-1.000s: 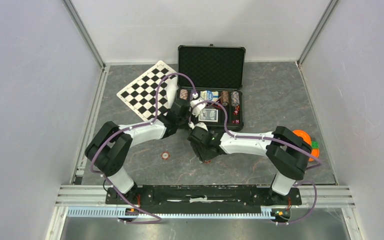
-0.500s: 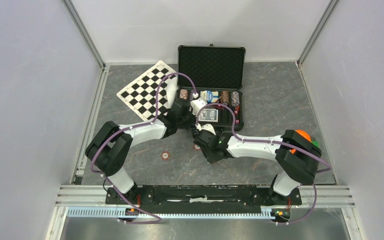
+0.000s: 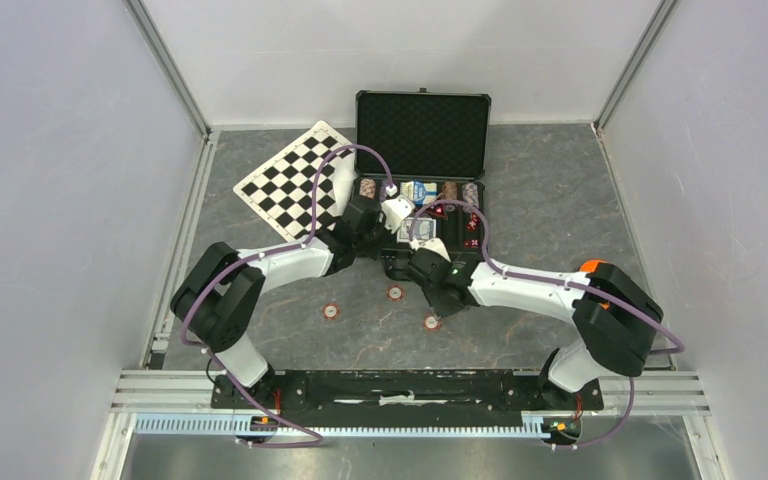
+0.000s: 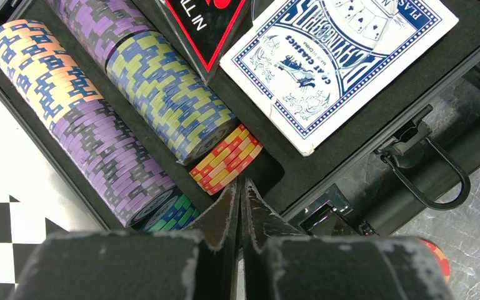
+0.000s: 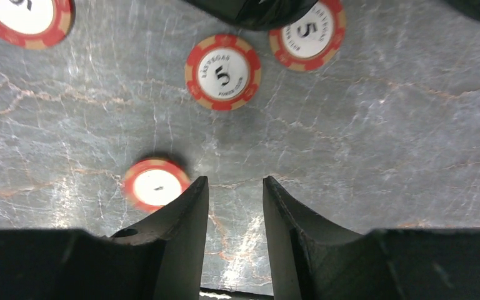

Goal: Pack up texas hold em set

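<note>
The black case (image 3: 422, 132) lies open at the back, its foam lid up. Its tray holds rows of striped poker chips (image 4: 103, 147), a short red-and-yellow stack (image 4: 227, 157) and a blue card deck (image 4: 340, 59). My left gripper (image 4: 240, 182) is shut and empty, its tips just in front of that short stack, over the case's front-left corner (image 3: 388, 238). Red poker chips (image 3: 331, 311) (image 3: 395, 292) (image 3: 431, 321) lie loose on the table. My right gripper (image 5: 234, 181) hangs open over bare table (image 3: 436, 305). A blurred red chip (image 5: 155, 185) sits just left of its left finger.
A checkered board (image 3: 295, 180) lies left of the case, partly under its edge. More red chips marked 5 (image 5: 223, 72) (image 5: 308, 31) lie ahead of the right gripper. The case's latch (image 4: 325, 215) and handle (image 4: 434, 178) face the arms. Walls close in on both sides.
The right arm has swung up and to the right, toward the case, and its jaws have narrowed. Two loose chips now show on the table where it was. The left arm has stayed put.
</note>
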`<action>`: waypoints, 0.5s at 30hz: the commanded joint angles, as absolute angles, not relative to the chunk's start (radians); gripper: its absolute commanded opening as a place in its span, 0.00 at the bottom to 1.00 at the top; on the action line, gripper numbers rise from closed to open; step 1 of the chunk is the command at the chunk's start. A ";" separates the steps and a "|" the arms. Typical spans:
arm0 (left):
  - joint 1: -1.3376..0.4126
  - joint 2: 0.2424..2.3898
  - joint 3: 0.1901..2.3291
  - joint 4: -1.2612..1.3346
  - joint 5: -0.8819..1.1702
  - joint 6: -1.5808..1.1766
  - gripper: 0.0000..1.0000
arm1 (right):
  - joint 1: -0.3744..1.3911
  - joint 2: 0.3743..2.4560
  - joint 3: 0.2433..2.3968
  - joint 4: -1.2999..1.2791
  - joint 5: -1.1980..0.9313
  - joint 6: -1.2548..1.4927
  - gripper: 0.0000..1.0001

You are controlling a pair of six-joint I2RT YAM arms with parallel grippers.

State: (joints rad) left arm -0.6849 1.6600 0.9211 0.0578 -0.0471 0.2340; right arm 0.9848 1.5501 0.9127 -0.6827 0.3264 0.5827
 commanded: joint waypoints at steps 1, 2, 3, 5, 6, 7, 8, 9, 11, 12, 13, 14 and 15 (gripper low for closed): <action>-0.689 1.666 0.954 0.074 -0.037 0.208 0.07 | 0.935 1.487 0.965 -0.674 0.333 0.530 0.43; -0.689 1.665 0.954 0.074 -0.035 0.208 0.07 | 0.921 1.480 0.969 -0.666 0.328 0.518 0.43; -0.689 1.665 0.954 0.074 -0.033 0.207 0.07 | 0.909 1.476 0.973 -0.658 0.317 0.506 0.43; -0.689 1.666 0.954 0.074 -0.031 0.207 0.07 | 0.883 1.474 0.985 -0.651 0.287 0.488 0.43; -0.688 1.668 0.955 0.074 -0.031 0.206 0.07 | 0.879 1.474 0.990 -0.649 0.271 0.484 0.44; -0.689 1.670 0.956 0.074 -0.031 0.207 0.07 | 0.880 1.472 0.984 -0.640 0.249 0.486 0.50; -0.688 1.670 0.957 0.074 -0.029 0.207 0.07 | 0.882 1.465 0.968 -0.620 0.214 0.491 0.57; -0.689 1.670 0.957 0.074 -0.030 0.207 0.07 | 0.890 1.454 0.943 -0.595 0.200 0.508 0.63; -0.688 1.670 0.956 0.072 -0.032 0.206 0.07 | 0.923 1.447 0.918 -0.570 0.187 0.529 0.69; -0.689 1.668 0.957 0.072 -0.032 0.207 0.07 | 0.946 1.455 0.916 -0.568 0.183 0.541 0.73; -0.690 1.668 0.956 0.072 -0.031 0.207 0.07 | 0.968 1.468 0.921 -0.568 0.183 0.554 0.77; -0.689 1.668 0.957 0.072 -0.030 0.207 0.07 | 0.992 1.479 0.925 -0.568 0.183 0.560 0.79; -0.690 1.668 0.957 0.072 -0.029 0.207 0.07 | 1.009 1.494 0.931 -0.570 0.184 0.569 0.81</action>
State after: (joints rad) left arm -0.6853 1.6600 0.9230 0.0544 -0.0460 0.2340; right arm 0.9379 1.4765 0.9268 -0.6109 0.2214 0.5320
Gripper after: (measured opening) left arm 0.072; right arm 0.779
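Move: The loose poker chip that slipped from the grip lies about 4 cm left and 1 cm ahead of the right hand, some 2 cm below, beside its left finger. From that hand, a second chip lies about 7 cm straight ahead; a third, 9 cm ahead and 5 cm right; a fourth, 9 cm ahead and 12 cm left. From the left hand, the loose chip is roughly 15 cm back, 11 cm right and 6 cm lower. With the loose poker chip coming free beside its left finger, the right hand lifts about 2.5 cm while sliding some 3 cm forward, then doubles back about 2 cm towards the base and swings 2.5 cm left, to the side where that chip lies. The fingers spread from half to mostly open on the return, and the wrist rolls about 10 degrees, its left side rising. ##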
